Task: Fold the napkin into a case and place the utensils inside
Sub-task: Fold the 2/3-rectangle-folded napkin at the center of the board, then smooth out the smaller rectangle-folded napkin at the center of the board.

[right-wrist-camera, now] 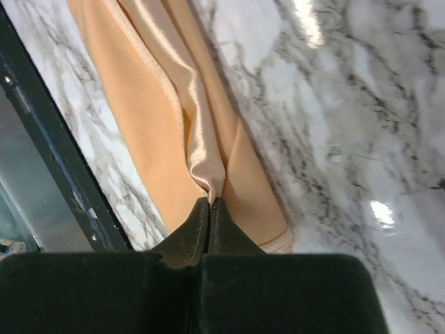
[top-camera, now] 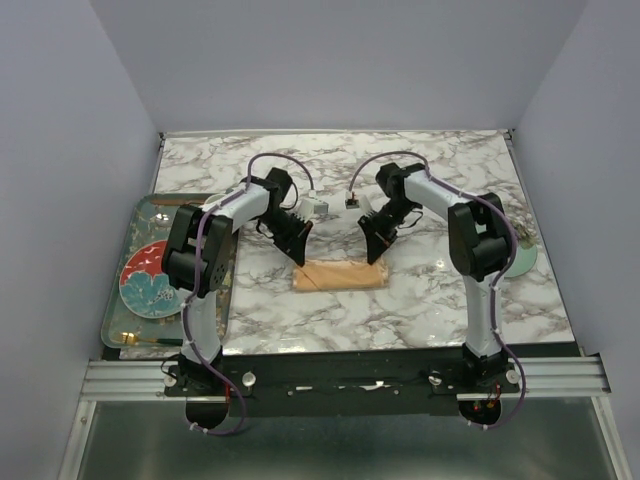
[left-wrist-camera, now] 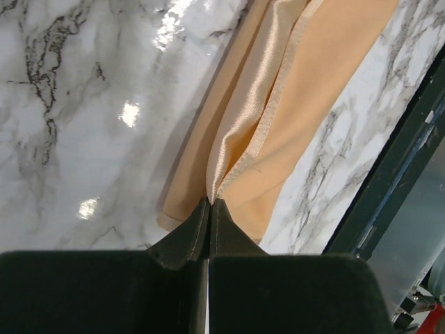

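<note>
The napkin (top-camera: 340, 275) lies as a narrow peach-orange band across the middle of the marble table, between the two arms. At its left end my left gripper (top-camera: 300, 258) is shut on a raised satin fold of the top layer. The left wrist view shows that pinch, with the gripper (left-wrist-camera: 210, 203) biting the napkin (left-wrist-camera: 306, 90). At the right end my right gripper (top-camera: 376, 256) is shut the same way, and in its wrist view the gripper (right-wrist-camera: 210, 202) holds a ridge of napkin (right-wrist-camera: 139, 118). A gold utensil (top-camera: 150, 342) lies on the tray's near end.
A grey patterned tray (top-camera: 125, 225) at the left edge holds a red and teal plate (top-camera: 150, 280). A pale green plate (top-camera: 522, 262) sits at the right edge behind the right arm. The table's dark front rail (left-wrist-camera: 396, 160) (right-wrist-camera: 49, 153) runs well clear of the napkin.
</note>
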Action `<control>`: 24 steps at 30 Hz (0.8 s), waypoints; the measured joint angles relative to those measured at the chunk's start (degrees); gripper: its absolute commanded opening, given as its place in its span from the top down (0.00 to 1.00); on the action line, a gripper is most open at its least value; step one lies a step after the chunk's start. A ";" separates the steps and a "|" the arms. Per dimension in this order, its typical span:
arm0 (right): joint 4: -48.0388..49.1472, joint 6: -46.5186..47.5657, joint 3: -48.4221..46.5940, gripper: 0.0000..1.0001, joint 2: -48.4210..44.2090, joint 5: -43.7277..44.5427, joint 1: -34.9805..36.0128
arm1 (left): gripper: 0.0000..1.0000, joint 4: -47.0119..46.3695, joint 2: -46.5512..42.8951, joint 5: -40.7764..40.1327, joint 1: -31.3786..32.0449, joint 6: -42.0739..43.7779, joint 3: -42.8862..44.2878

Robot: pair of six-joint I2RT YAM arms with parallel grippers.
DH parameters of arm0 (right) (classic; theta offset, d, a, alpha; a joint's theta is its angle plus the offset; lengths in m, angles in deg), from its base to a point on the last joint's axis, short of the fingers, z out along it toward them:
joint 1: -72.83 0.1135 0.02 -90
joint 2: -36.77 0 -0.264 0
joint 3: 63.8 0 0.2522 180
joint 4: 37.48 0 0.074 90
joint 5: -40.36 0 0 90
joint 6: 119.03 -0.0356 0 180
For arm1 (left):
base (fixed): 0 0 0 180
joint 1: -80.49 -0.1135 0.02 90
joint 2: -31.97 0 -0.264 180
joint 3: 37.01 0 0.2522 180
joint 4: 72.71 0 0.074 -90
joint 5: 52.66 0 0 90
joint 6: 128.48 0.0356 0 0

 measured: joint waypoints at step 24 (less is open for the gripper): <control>3.37 -4.20 -0.96 0.99 4.52 2.05 -1.07 | 0.52 -13.92 -10.88 5.90 -5.99 -11.17 -5.33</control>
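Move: Both closed hands already pinch the satin fold along the napkin's far side, about 3 cm above the board. From the left hand, the spot for the far edge is 2 cm ahead and 3 below; the napkin's middle is some 9 cm right and 3 back, the mug about 17 left and 10 ahead. From the right hand, that spot is 1 cm ahead, the napkin's middle about 8 cm left and 3 back, the green dish roughly 28 right and 5 ahead. Still pinching the satin fold, both hands lower it about 3 cm onto the napkin strip while easing 1.5 to 2 cm forward. The right then stays there with its fingers shut. The left opens about halfway, lets go of its end and rises nearly 9 cm, drifting a little farther forward as the wrist turns some 20 degrees. ##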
